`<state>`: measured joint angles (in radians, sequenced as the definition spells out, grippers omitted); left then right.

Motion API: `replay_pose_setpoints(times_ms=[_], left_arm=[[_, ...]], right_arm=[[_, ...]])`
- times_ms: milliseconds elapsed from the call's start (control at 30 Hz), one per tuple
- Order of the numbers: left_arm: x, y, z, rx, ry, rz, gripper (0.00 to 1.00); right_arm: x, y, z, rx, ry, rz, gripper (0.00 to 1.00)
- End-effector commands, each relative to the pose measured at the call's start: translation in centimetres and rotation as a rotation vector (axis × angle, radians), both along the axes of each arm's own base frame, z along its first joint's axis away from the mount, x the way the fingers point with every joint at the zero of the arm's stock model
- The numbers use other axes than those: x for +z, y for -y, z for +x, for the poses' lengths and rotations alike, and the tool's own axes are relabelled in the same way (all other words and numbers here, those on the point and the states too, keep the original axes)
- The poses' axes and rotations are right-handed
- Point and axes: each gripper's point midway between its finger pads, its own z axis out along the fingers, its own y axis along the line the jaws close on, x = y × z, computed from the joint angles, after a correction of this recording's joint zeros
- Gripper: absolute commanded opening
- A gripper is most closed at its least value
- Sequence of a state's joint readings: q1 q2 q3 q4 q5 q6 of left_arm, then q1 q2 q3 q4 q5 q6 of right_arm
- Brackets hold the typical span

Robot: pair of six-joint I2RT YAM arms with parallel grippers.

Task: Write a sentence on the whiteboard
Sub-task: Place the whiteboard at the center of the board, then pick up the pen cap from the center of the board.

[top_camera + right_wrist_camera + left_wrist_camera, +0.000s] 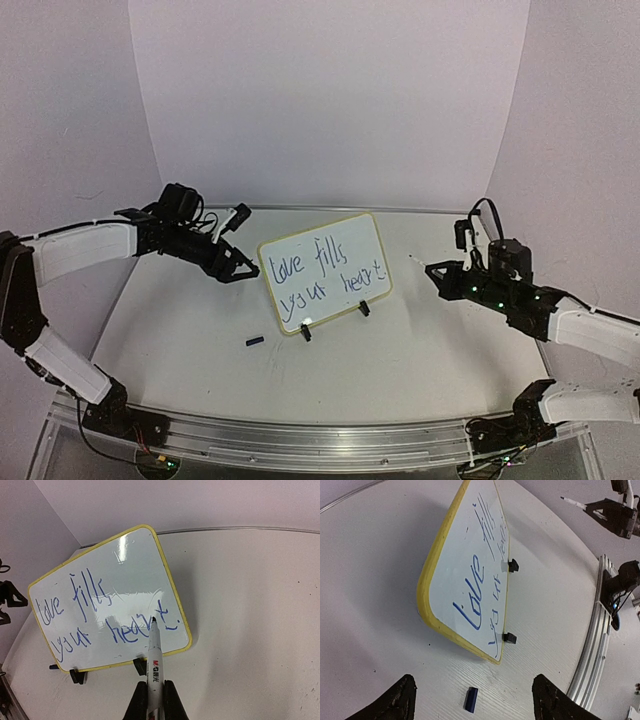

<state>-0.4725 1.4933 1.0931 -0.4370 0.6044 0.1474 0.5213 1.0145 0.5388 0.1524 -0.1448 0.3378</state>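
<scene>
The whiteboard [362, 238] stands tilted back on two black clip feet [306, 333] at mid-table. The sentence [318, 268], in blue marker, reads "love fills your heart" in two lines. My left gripper [245, 271] hovers just left of the board's left edge, open and holding nothing; its wrist view shows the yellow rim [431, 570] and both dark fingertips [402, 697] spread wide. My right gripper [436, 270] sits right of the board, shut on a white marker [154, 657]. The marker's tip [153, 619] points toward the word "heart", clear of the board.
A small dark-blue marker cap [254, 342] lies on the table in front of the board's left corner, below the left fingers [471, 700]. An aluminium rail [320, 440] runs along the near edge. White backdrop walls enclose the back and sides.
</scene>
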Motion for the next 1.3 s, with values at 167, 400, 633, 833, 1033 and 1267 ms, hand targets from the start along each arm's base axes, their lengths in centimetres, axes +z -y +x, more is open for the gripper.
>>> replay_pose_setpoints(times_ms=[167, 400, 633, 833, 1033, 1267], left_arm=[[1.9, -2.3, -1.4, 0.278, 0.103, -0.257, 0.77], [-3.4, -2.1, -3.2, 0.306, 0.037, -0.204, 0.73], [-6.3, -1.2, -3.5, 0.282, 0.002, -0.182, 0.68], [-8.8, 0.1, -3.1, 0.264, -0.051, -0.169, 0.61], [-11.3, 0.8, -4.1, 0.263, -0.096, -0.112, 0.58], [-13.5, 0.3, -5.6, 0.308, -0.141, -0.044, 0.54]], right_arm=[[2.8, -0.1, -0.7, 0.037, 0.049, 0.008, 0.0], [2.4, 0.2, -1.1, 0.029, 0.032, 0.018, 0.0], [1.9, 0.0, -1.0, 0.034, 0.011, 0.022, 0.0], [1.8, 0.1, -1.1, 0.031, 0.008, 0.024, 0.0], [1.5, 0.4, -1.3, 0.02, 0.004, 0.021, 0.0], [1.5, 0.5, -1.3, 0.017, 0.006, 0.013, 0.0]])
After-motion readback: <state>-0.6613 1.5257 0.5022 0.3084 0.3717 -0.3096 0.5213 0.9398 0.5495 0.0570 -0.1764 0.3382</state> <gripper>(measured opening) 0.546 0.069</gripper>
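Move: The marker cap lies on the table almost straight under the left hand, about 16 cm below it, some 5 cm nearer the base and 1 cm to its left. The whiteboard leans on its stand, its middle about 5 cm ahead of the left hand, 15 cm to the right and 9 cm below; the stand's left foot is some 3 cm back, 10 cm right and 15 cm down. From the right hand, the cap is about 34 cm left, 4 cm back and 19 cm lower. The marker cap is what the empty left hand comes down to: it first backs off and swings left away from the whiteboard's left edge, then sinks about 13 cm, easing right again, to hover just over the cap. On the way it turns some 15 degrees counter-clockwise and its fingers narrow from wide to about half open, not yet gripping. The right hand keeps its hold on the marker and drifts slightly back. ##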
